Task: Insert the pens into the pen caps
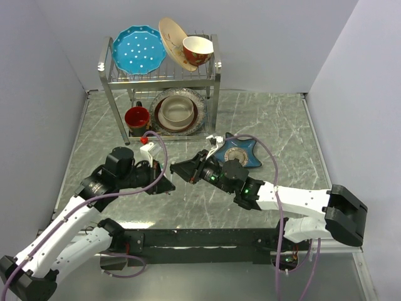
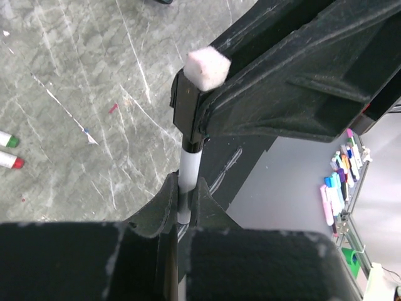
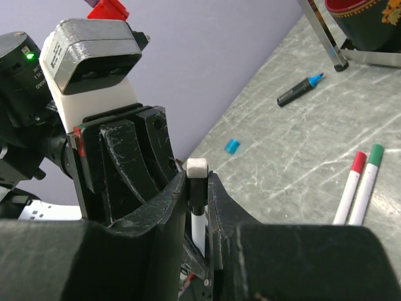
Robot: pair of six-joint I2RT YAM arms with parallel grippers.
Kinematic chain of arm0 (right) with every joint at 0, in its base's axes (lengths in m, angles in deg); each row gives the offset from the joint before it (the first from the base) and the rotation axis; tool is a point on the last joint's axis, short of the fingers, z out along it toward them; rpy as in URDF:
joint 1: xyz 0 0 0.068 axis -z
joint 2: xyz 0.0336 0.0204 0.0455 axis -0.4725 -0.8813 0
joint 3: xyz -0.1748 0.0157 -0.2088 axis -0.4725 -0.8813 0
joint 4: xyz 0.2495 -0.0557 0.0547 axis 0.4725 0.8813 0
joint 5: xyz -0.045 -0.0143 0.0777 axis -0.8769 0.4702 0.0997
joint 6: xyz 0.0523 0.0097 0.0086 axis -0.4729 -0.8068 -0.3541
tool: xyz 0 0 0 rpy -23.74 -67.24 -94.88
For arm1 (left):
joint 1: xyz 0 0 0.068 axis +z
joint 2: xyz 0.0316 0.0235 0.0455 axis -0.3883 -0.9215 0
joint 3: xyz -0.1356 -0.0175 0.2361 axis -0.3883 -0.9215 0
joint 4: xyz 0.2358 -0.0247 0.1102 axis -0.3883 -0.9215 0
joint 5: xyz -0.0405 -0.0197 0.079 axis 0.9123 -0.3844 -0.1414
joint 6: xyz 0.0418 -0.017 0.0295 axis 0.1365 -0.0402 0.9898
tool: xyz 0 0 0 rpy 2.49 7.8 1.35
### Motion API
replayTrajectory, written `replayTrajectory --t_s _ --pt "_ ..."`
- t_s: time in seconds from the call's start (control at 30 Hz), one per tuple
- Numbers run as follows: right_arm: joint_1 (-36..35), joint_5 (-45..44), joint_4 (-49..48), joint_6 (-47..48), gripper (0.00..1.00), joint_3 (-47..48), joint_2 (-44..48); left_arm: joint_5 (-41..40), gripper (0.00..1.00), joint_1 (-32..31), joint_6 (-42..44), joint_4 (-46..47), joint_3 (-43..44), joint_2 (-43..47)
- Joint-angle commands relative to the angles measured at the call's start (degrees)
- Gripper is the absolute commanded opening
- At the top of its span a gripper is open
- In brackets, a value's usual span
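My left gripper (image 2: pixel 183 195) is shut on the white barrel of a pen (image 2: pixel 188 166). The barrel's top runs into a black pen cap (image 3: pixel 198 188) with a white felt end. My right gripper (image 3: pixel 198 183) is shut on that cap. Both grippers meet tip to tip above the table (image 1: pixel 172 175). On the table lie a red-ended pen (image 3: pixel 349 188) and a green-ended pen (image 3: pixel 367 183) side by side. A dark marker with a blue end (image 3: pixel 299 91) and a loose blue cap (image 3: pixel 232 146) lie farther off.
A metal dish rack (image 1: pixel 160 75) with a blue plate, bowls and a red mug (image 1: pixel 136 116) stands at the back. A blue star-shaped dish (image 1: pixel 241 152) sits just beyond my right arm. Grey walls close in on both sides.
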Motion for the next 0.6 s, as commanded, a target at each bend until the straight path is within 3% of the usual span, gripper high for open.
replayTrajectory --t_s 0.0,0.17,0.27,0.37,0.47,0.57 --pt "-9.31 21.29 7.03 -4.04 0.00 -3.11 -1.60 -15.26 0.01 2.90 -3.43 24.16 6.42 -1.76" --pt "-3.87 10.92 23.46 -0.18 0.00 6.09 5.16 -12.09 0.01 2.90 -4.93 24.70 3.00 0.17" --pt "1.84 6.95 28.92 2.46 0.00 11.02 8.94 -9.54 0.09 2.90 -5.54 24.34 0.54 1.75" --pt "6.94 7.04 30.07 4.83 0.00 14.37 10.53 -5.24 0.27 2.90 -6.33 23.65 0.09 3.86" --pt "10.72 6.25 32.34 7.63 0.00 17.71 10.62 -4.70 0.60 2.90 -6.68 21.37 0.18 7.28" --pt "14.49 6.94 36.03 10.71 0.00 19.74 9.66 -7.33 0.73 2.90 -6.25 17.34 1.31 9.31"
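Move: My left hand grips the white pen by its lower end; the black cap it goes into sits about 6 cm above that hand, 2 cm farther out and 1 cm right. My right hand already pinches this cap, with the pen's middle about 5 cm below it and 1 cm back. The red and green pens lie roughly 10 cm ahead of my left hand, 5 cm left and 15 cm down. The star plate lies some 18 cm ahead of my right hand, 25 cm right and 20 cm down. After a brief hold, I lift both hands together with the pen still between them. On the way up I open my left fingers wide and let go of the pen, that hand rising about 8 cm, slightly forward, its fingers tipping up some 20 degrees. My right hand keeps its pinch on the cap and carries it up about 8 cm, rightward and forward, drawing the pen away from my left hand. ##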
